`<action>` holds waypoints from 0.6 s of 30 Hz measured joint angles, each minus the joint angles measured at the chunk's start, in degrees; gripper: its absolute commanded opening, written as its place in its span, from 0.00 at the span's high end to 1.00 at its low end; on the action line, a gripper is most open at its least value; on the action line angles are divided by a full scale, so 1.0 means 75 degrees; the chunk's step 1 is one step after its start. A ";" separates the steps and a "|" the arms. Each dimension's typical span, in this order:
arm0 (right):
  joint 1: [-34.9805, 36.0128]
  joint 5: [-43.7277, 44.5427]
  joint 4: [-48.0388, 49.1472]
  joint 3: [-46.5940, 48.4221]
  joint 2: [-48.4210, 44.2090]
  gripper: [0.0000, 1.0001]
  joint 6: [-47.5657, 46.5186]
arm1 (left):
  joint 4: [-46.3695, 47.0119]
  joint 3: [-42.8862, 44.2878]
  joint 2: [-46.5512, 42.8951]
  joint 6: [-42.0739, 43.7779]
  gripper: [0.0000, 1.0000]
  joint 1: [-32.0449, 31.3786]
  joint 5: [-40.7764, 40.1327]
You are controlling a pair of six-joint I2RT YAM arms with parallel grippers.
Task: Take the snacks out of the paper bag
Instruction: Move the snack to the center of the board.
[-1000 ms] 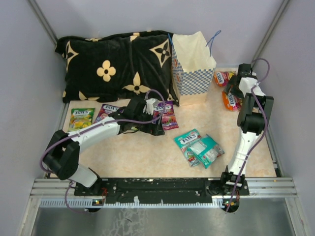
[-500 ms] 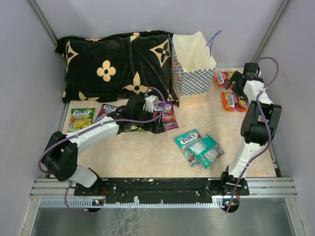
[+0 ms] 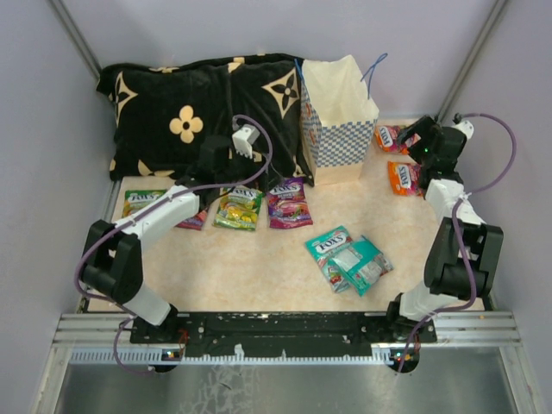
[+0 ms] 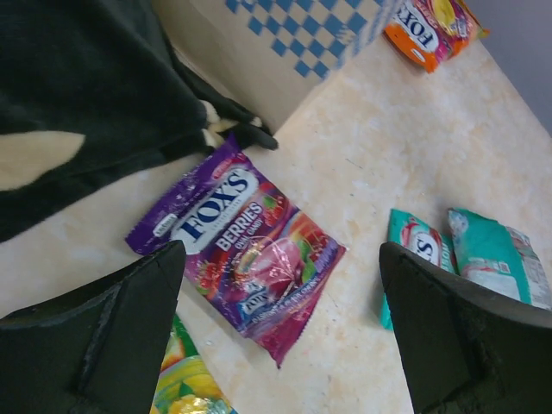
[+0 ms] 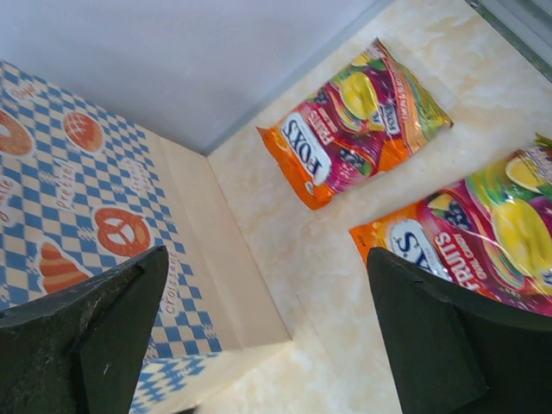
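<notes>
The paper bag point(image 3: 338, 121) stands upright and open against the cushion; its checkered side shows in the right wrist view point(image 5: 86, 172) and the left wrist view point(image 4: 285, 43). Snacks lie flat on the table: a green one point(image 3: 142, 203), a yellow-green one point(image 3: 239, 207), a purple one point(image 3: 290, 203) point(image 4: 241, 250), two teal ones point(image 3: 347, 257) and two orange ones point(image 3: 404, 177) point(image 5: 354, 116). My left gripper point(image 3: 213, 159) point(image 4: 280, 259) hangs open and empty above the purple packet. My right gripper point(image 3: 429, 142) point(image 5: 267, 259) is open and empty between the bag and the orange packets.
A black cushion point(image 3: 190, 112) with tan flowers fills the back left, touching the bag. A magenta packet point(image 3: 191, 220) lies partly under my left forearm. Grey walls close in the table on three sides, and a metal rail point(image 3: 285, 328) runs along the near edge.
My left arm lifted back toward the cushion, uncovering the yellow-green packet on the table. My right wrist rose and turned toward the bag. Both grippers stayed open.
</notes>
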 measured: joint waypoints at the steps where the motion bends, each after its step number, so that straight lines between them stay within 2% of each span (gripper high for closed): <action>1: 0.0000 -0.0017 0.0280 -0.0038 0.0076 0.01 0.0143 | 0.0111 0.0000 0.0082 0.0000 0.01 0.0149 0.0073; 7: 0.0108 0.0076 0.0790 -0.0090 0.0082 0.01 0.0527 | 0.0373 -0.0032 0.0181 -0.0044 0.01 0.0458 0.0379; 14: 0.0761 0.0475 -0.0915 0.0058 -0.0679 0.01 0.0233 | 0.0017 -0.0822 -0.0749 -0.1008 0.01 0.0443 0.0242; 18: 0.0889 0.0137 -0.1682 0.0111 -0.0857 0.01 0.0160 | -0.0560 -0.1274 -0.1256 -0.1460 0.01 0.0469 0.0734</action>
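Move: The teal snacks lie about 18 cm back and 19 cm to the right of the left hand; beneath it, about 3 cm to its right, is the berries packet, with the green packet about 11 cm to its left and level. From the right hand the teal snacks are roughly 29 cm back and 18 cm left; the front orange packet is about 2 cm back, straight below, the rear one some 13 cm ahead, and the paper bag about 18 cm left and 5 cm ahead. The packets lie nearly 20 cm below both hands. The empty left hand edges forward a couple of centimetres, then turns and draws back about 6 cm while drifting some 3 cm left, off the berries packet towards the green one, its fingers tipping down by about 13 degrees. Meanwhile the right hand, open and high above the orange packets, nudges forward and up about a centimetre, then sweeps about 6 cm left towards the paper bag's side and 3 to 4 cm back, touching nothing. ##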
